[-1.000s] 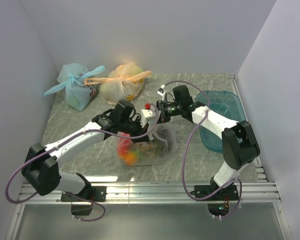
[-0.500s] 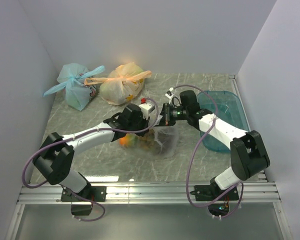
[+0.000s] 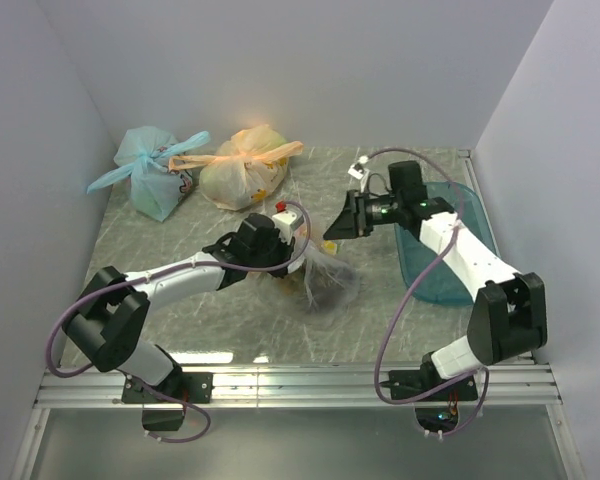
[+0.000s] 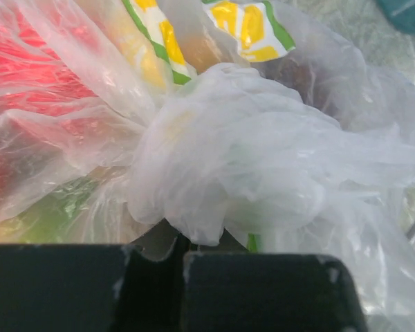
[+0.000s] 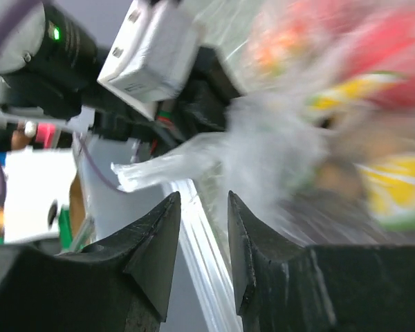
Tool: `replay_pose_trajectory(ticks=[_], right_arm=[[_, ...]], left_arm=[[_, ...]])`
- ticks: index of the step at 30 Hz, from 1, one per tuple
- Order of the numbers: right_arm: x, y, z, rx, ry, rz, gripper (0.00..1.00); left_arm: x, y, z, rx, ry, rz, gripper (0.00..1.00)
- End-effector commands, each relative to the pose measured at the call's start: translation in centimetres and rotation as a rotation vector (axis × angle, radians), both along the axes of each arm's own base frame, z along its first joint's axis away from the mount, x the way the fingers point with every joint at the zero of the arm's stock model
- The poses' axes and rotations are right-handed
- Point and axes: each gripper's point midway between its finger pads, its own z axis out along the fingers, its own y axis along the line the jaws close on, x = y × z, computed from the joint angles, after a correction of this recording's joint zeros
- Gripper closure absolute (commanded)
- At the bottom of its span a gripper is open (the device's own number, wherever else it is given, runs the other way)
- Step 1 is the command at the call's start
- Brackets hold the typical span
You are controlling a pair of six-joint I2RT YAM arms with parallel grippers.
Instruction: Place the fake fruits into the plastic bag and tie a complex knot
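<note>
The clear plastic bag [image 3: 330,285] lies mid-table with the fake fruits inside, red [image 4: 34,76] and yellow-green ones showing through the film. Its handles are bunched into a crumpled knot [image 4: 228,159] right in front of my left gripper [image 4: 180,252]. That gripper is shut, with a bit of the bag's plastic pinched between its fingers; in the top view the left gripper [image 3: 285,240] sits at the bag's upper left. My right gripper [image 3: 332,228] hangs just right of it, open and holding nothing. In its wrist view the right gripper [image 5: 202,207] faces a short plastic end [image 5: 159,169].
A tied light blue bag [image 3: 150,175] and a tied orange-yellow bag [image 3: 245,165] sit at the back left. A teal tub [image 3: 445,240] stands on the right under the right arm. Walls close in the left, back and right sides.
My right gripper has opened, let go of the plastic and drawn back to the right. The left gripper stayed shut and moved lower.
</note>
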Motion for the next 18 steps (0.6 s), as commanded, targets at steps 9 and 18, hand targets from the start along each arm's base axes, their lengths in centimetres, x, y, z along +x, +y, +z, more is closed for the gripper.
replay_pose_trajectory(ticks=[9, 18], right_arm=[[2.1, 0.4, -6.5, -0.214, 0.029, -0.036, 0.55], [-2.6, 2.0, -7.5, -0.087, 0.219, 0.050, 0.27]], left_arm=[[-0.6, -2.5, 3.8, -0.182, -0.031, -0.083, 1.00], [-0.1, -4.6, 6.9, -0.456, 0.033, -0.131, 1.00]])
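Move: The bag's loose tail, sticking out of my left fingers' grip, lies about 7 cm to the left of my right hand, straight level with it fore and aft and some 10 cm below. The bag's fruit-filled body sits roughly 10 cm to that hand's left, 2 cm nearer the base and 18 cm down; the teal bin is about 29 cm to its right and 8 cm farther out. From my left hand the tail is some 5 cm to the right, 1 cm farther out, at the same height. I swing my right hand a touch forward and right, then drop it about 10 cm while easing it back some 3 cm, down beside the bag's twisted neck and tail, opening the already parted fingers wide and tipping them slightly. My left fingers keep their pinch on the neck as that hand lifts and carries it right, about 3 cm each way, rolling some 15 degrees. ##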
